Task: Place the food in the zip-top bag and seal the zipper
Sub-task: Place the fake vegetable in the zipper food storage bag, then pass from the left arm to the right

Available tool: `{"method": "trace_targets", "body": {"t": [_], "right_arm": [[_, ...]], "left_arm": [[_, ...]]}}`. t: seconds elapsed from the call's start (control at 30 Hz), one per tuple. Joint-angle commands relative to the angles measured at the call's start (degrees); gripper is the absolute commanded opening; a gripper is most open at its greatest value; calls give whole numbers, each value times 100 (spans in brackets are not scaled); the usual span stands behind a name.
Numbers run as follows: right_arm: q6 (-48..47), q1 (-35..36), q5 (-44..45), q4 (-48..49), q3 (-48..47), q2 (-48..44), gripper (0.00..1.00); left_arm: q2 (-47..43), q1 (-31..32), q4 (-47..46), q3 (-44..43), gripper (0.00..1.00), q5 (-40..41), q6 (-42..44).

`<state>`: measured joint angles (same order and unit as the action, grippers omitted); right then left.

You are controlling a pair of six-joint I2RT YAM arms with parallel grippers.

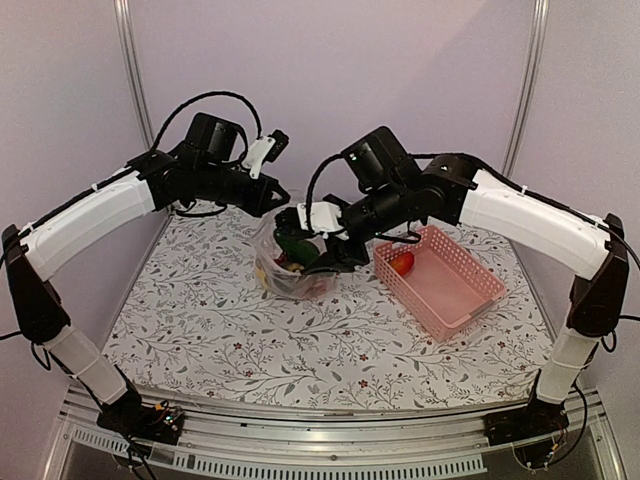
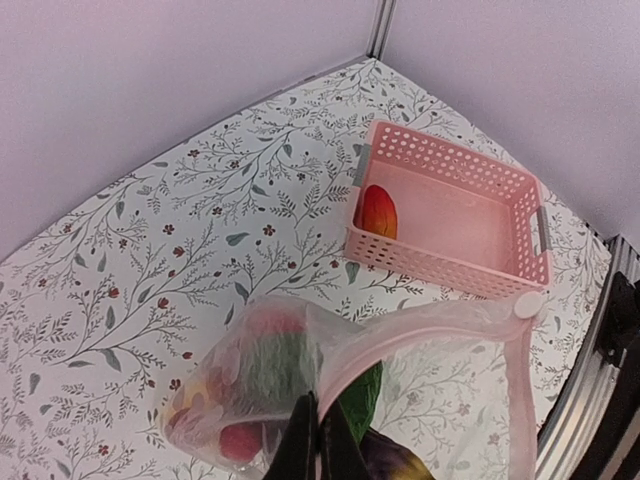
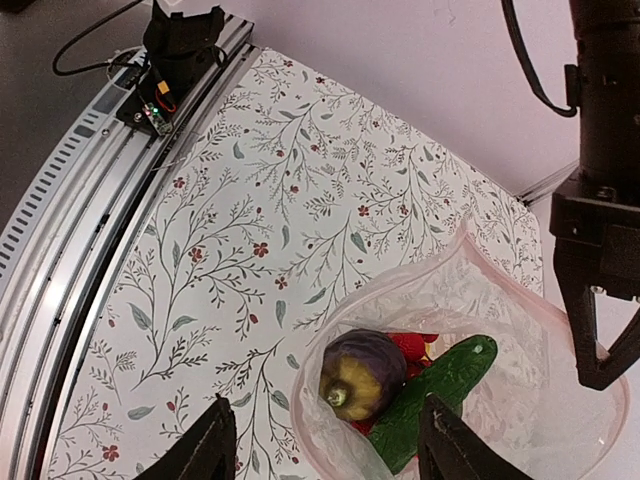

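The clear zip-top bag [image 1: 285,272] stands open mid-table with food in it. My left gripper [image 1: 278,198] is shut on its far rim and holds the mouth up; in the left wrist view its fingers [image 2: 318,440] pinch the film beside the pinkish zipper strip [image 2: 420,330]. My right gripper [image 1: 335,258] hovers open and empty over the mouth [image 3: 330,450]. Inside lie a purple eggplant [image 3: 360,370], a green cucumber [image 3: 440,395] and a red pepper [image 3: 412,345]. One red-orange fruit [image 1: 402,263] lies in the pink basket [image 1: 470,300].
The pink basket [image 2: 450,270] stands just right of the bag, with the fruit [image 2: 378,210] at its far-left corner. The metal rail [image 3: 90,180] and an arm base [image 3: 185,40] line the table's front edge. Walls close the back and sides.
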<state>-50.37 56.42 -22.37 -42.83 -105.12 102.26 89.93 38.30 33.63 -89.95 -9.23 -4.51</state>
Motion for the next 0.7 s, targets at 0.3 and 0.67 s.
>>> {"method": "trace_targets", "body": {"t": [0.3, 0.67], "right_arm": [[-288, 393, 1267, -730, -524, 858, 53], [-59, 406, 1302, -548, -717, 777, 1]], "left_arm": [[2, -8, -49, -51, 0, -161, -28], [-155, -16, 612, -133, 30, 269, -26]]}}
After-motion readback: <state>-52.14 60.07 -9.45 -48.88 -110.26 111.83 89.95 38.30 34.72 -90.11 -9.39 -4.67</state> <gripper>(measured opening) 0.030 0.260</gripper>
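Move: The near rim of the zip-top bag, where the right fingers will close, lies about 7 cm below the open right gripper, 1 cm ahead and 2 cm to its left; from the left gripper, still pinching the far part of the rim, it is some 11 cm back, 2 cm right and 8 cm down. Inside the bag, from the right hand, the eggplant sits about 8 cm ahead, 4 cm left and 20 cm down, the cucumber 12 cm ahead, 3 cm left and 18 cm down. The pink basket is 12 cm ahead, 30 cm right, 24 cm down. Lower the right gripper some 7 cm, its open fingers straddling the bag's near rim, while tilting its left side down about 15 degrees; shut the fingers on the way down so they pinch that rim. Hold the left gripper in place at the far rim and, right at the end, part its fingers about a quarter to loosen its pinch. ##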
